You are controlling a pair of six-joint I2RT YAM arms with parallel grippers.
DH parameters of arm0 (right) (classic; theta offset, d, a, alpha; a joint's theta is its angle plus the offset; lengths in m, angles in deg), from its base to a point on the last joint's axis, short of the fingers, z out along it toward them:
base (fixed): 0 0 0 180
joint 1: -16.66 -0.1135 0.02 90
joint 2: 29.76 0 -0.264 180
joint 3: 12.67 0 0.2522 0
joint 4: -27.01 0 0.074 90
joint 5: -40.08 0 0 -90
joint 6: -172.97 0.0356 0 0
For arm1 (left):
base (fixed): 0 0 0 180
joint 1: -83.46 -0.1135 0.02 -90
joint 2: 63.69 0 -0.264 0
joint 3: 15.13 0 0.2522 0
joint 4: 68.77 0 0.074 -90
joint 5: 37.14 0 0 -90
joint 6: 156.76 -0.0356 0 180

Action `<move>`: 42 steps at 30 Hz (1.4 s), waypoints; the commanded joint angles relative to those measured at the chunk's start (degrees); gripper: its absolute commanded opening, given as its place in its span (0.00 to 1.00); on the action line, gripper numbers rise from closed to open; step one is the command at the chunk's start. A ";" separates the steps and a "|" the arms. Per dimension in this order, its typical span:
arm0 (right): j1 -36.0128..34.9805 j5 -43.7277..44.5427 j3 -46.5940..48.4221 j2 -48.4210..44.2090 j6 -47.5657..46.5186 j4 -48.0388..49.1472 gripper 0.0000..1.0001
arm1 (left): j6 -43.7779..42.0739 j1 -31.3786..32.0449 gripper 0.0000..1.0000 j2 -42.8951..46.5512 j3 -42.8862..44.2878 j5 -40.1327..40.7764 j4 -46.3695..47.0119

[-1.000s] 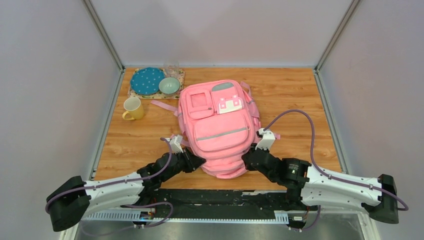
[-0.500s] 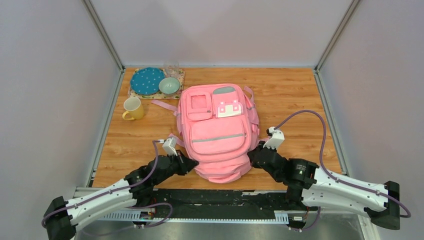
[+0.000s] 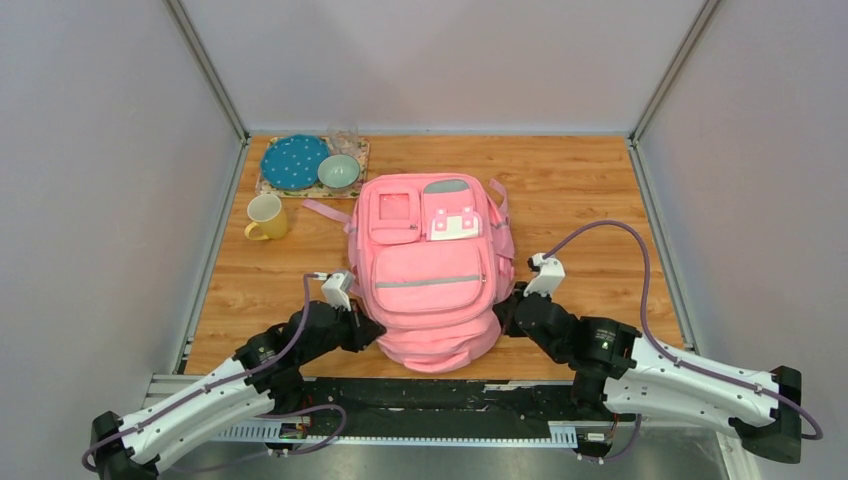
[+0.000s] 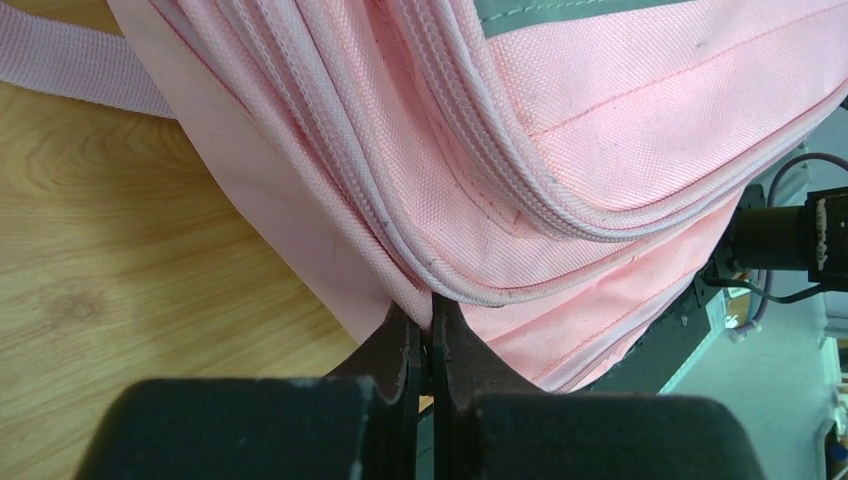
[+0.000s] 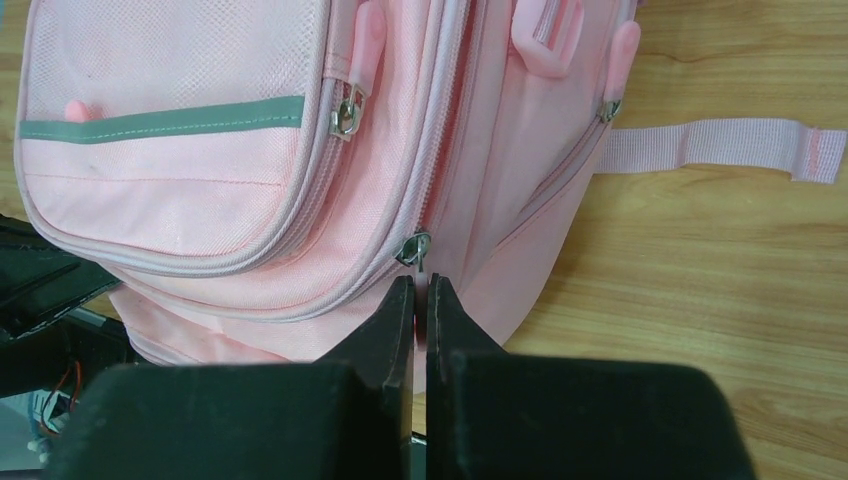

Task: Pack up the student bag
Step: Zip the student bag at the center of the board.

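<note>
The pink student bag [image 3: 430, 270] lies front-up on the wooden table, its lower end at the near edge. My left gripper [image 3: 366, 330] is at the bag's near-left corner; in the left wrist view it [image 4: 428, 306] is shut on a fold of the student bag [image 4: 560, 130] beside a zip seam. My right gripper [image 3: 504, 314] is at the near-right corner. In the right wrist view it [image 5: 420, 284] is shut on a pink pull tab hanging from a metal zip slider [image 5: 413, 247] on the side of the student bag [image 5: 180, 150].
At the back left a patterned mat holds a blue dotted plate [image 3: 296, 161], a green bowl [image 3: 339, 172] and a clear glass [image 3: 343, 133]. A yellow mug [image 3: 265, 216] stands in front of it. A loose pink strap [image 5: 715, 144] lies on the wood right of the bag.
The left gripper has shut on the bag's corner. Both arms have moved apart, and the bag has slid slightly nearer and turned straighter.
</note>
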 commanded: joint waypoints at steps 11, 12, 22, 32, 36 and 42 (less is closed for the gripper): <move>1.39 -0.95 -4.06 -1.21 -2.05 6.79 0.00 | -12.65 -0.90 0.77 -2.98 12.26 2.60 -15.88; 1.31 -0.78 -3.97 -0.86 -2.05 6.70 0.00 | -13.52 -0.90 0.78 -3.51 14.12 3.39 -18.76; 1.39 -0.34 -3.27 0.37 -1.61 6.79 0.00 | -24.16 -0.90 0.79 -6.40 27.58 4.90 -14.58; 1.39 2.38 -2.04 -0.51 0.50 4.15 0.00 | -2.14 11.65 0.80 -15.39 24.71 11.55 -10.01; 1.39 3.53 -1.33 -0.60 1.47 3.27 0.00 | 15.07 17.90 0.80 -12.04 16.70 15.17 -4.29; 1.39 4.59 -0.98 0.02 2.70 2.39 0.00 | 29.86 21.24 0.81 -12.13 12.57 15.18 -3.78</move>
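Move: The left fingers are already shut on the bag's lower-left piped edge; the bag's bottom-left corner, their next place, lies about 6 cm back, 4 cm right and a little lower. The striped front pocket's middle is some 10 cm ahead, 9 cm right and 5 cm above. From the right hand, which grips the main zip's pull, the slider sits about 1 cm ahead and 1 cm left, level; that corner is roughly 19 cm left, 10 cm back and 5 cm below. Leftward some 3 cm first, the left hand opens wide, lets go of the piped edge and rises about 12 cm clear of it; it then swings right and back while coming down, tilting and straightening again, to arrive open above the bag's bottom-left corner. The right hand keeps its pinch on the zip pull and sinks slightly, otherwise staying at the bag's right side. ##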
